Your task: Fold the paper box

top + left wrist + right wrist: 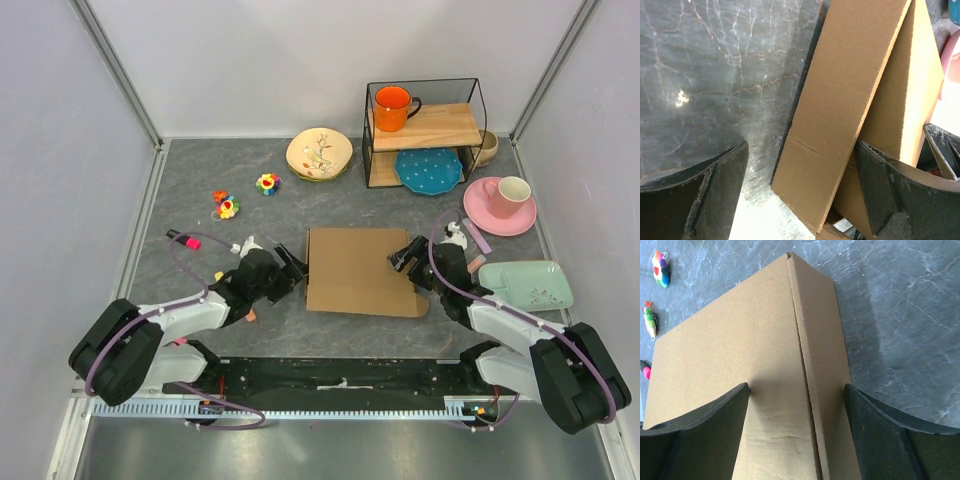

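Observation:
The paper box (pixel 360 270) lies mid-table as a flat brown cardboard shape, lid down. My left gripper (pixel 293 270) is at its left edge. In the left wrist view the left gripper (pixel 800 192) is open, and the box's upright side wall (pixel 840 110) stands between its dark fingers (pixel 700 195), touching neither that I can see. My right gripper (pixel 405 258) is at the box's right edge. Seen from the right wrist, the right gripper (pixel 796 407) is open and straddles the edge: one finger over the box top (pixel 735 355), the other outside the narrow side wall (pixel 822 340).
At the back, a wire shelf (pixel 425 128) holds an orange mug (pixel 393 107) and a blue plate (pixel 428 170). A pink cup and saucer (pixel 497 212) and a green dish (pixel 525 284) sit right of the box. A floral plate (pixel 319 154), small toys (pixel 227 205) and a pink marker (pixel 184 239) lie to the left.

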### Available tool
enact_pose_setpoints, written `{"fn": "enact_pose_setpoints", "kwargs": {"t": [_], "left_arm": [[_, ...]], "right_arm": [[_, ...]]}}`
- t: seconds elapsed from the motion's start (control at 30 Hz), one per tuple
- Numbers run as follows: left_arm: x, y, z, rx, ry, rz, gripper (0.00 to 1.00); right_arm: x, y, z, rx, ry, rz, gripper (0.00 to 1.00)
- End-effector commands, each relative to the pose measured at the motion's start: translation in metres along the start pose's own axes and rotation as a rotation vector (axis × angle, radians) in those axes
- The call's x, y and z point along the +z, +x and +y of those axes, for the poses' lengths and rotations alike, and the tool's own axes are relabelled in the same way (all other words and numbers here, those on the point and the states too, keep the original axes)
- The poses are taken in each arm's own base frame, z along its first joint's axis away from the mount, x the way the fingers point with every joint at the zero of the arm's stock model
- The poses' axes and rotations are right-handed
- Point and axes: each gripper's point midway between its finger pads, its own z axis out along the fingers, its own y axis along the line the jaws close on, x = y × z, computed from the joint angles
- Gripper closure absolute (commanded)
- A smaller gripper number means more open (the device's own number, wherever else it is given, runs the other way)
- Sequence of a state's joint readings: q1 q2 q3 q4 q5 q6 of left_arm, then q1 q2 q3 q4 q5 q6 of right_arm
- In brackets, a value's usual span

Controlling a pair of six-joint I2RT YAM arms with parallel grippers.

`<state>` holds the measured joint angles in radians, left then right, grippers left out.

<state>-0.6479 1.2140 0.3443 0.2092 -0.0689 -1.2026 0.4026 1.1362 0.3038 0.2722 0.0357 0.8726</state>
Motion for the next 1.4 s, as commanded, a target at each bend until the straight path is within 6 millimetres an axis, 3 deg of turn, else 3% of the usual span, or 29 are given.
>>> {"fn": "enact_pose_setpoints", "kwargs": {"t": [0.0,0.13,0.27,0.4,0.47,0.5,0.53,0.6,0.8,0.83,0.9,0.97,1.0,1.07,1.1,1.17,1.27,1.37], "left_arm": [[0.004,-0.021,-0.064,0.079,0.19,-0.008,0.07],[0.009,-0.035,-0.07,0.111,0.188,0.018,0.11],[0.002,-0.058,-0.055,0.099,0.091,-0.037,0.1],[-0.021,-0.073,-0.034,0.08,0.014,-0.155,0.05],[-0.04,-0.086,-0.039,0.074,0.059,-0.239,0.05],[-0.042,-0.082,-0.028,0.082,0.052,-0.249,0.05],[-0.056,-0.09,-0.036,0.083,0.103,-0.303,0.05],[-0.063,-0.089,-0.031,0.148,0.128,-0.335,0.07],[-0.103,-0.083,-0.06,0.407,0.258,-0.428,0.1],[-0.109,-0.072,-0.068,0.462,0.286,-0.412,0.1],[-0.122,-0.074,-0.076,0.564,0.265,-0.453,0.1],[-0.128,-0.054,-0.084,0.647,0.283,-0.423,0.1],[-0.127,-0.055,-0.08,0.689,0.229,-0.434,0.1],[-0.125,-0.036,-0.077,0.761,0.202,-0.391,0.09],[-0.121,-0.038,-0.065,0.788,0.118,-0.401,0.09],[-0.12,-0.029,-0.062,0.826,0.093,-0.386,0.09],[-0.124,-0.036,-0.047,0.863,0.005,-0.391,0.09],[-0.143,-0.057,-0.029,0.887,-0.077,-0.438,0.09]], "right_arm": [[-0.016,0.052,-0.034,-0.009,0.071,0.178,0.18],[-0.018,0.049,-0.034,-0.003,0.071,0.159,0.18],[-0.016,0.045,-0.034,-0.004,0.082,0.145,0.18],[-0.013,0.044,-0.032,0.019,0.079,0.138,0.17],[-0.012,0.044,-0.031,0.028,0.074,0.133,0.17],[-0.01,0.042,-0.029,0.034,0.069,0.129,0.17],[-0.01,0.042,-0.028,0.034,0.069,0.129,0.17],[-0.008,0.041,-0.026,0.039,0.065,0.129,0.17],[-0.005,0.039,-0.024,0.043,0.062,0.126,0.18],[-0.004,0.039,-0.024,0.045,0.064,0.124,0.18],[-0.002,0.039,-0.024,0.043,0.068,0.126,0.17],[-0.001,0.04,-0.024,0.041,0.069,0.13,0.17],[0.0,0.039,-0.025,0.04,0.071,0.13,0.17],[0.002,0.038,-0.023,0.029,0.07,0.128,0.18],[0.003,0.039,-0.025,0.024,0.077,0.134,0.18],[0.005,0.035,-0.022,0.019,0.073,0.128,0.18],[0.006,0.031,-0.019,0.016,0.074,0.136,0.18],[0.007,0.027,-0.015,0.014,0.066,0.132,0.17]]}}
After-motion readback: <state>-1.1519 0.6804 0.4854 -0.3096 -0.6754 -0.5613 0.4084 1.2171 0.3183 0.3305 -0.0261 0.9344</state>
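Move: The closed-over paper box has its middle about 12 cm right and 1 cm back of the left hand, some 2 cm below; the left fingers are already at the top edge of its left wall. The orange block lies about 13 cm left and 7 cm back, the flower toy 18 cm ahead and 8 cm left, both about 4 cm lower. From the right hand, straddling the right edge, the box's middle is 10 cm left, 1 cm back, 2 cm lower. Slide the open left gripper about 5 cm forward along the box's left wall, then lift it clear, rising some 10 to 14 cm while swinging back to beside the near-left corner, rolling it roughly 50 degrees with its left side rising. Meanwhile keep the right fingers astride the right edge, easing slightly back, then left. ##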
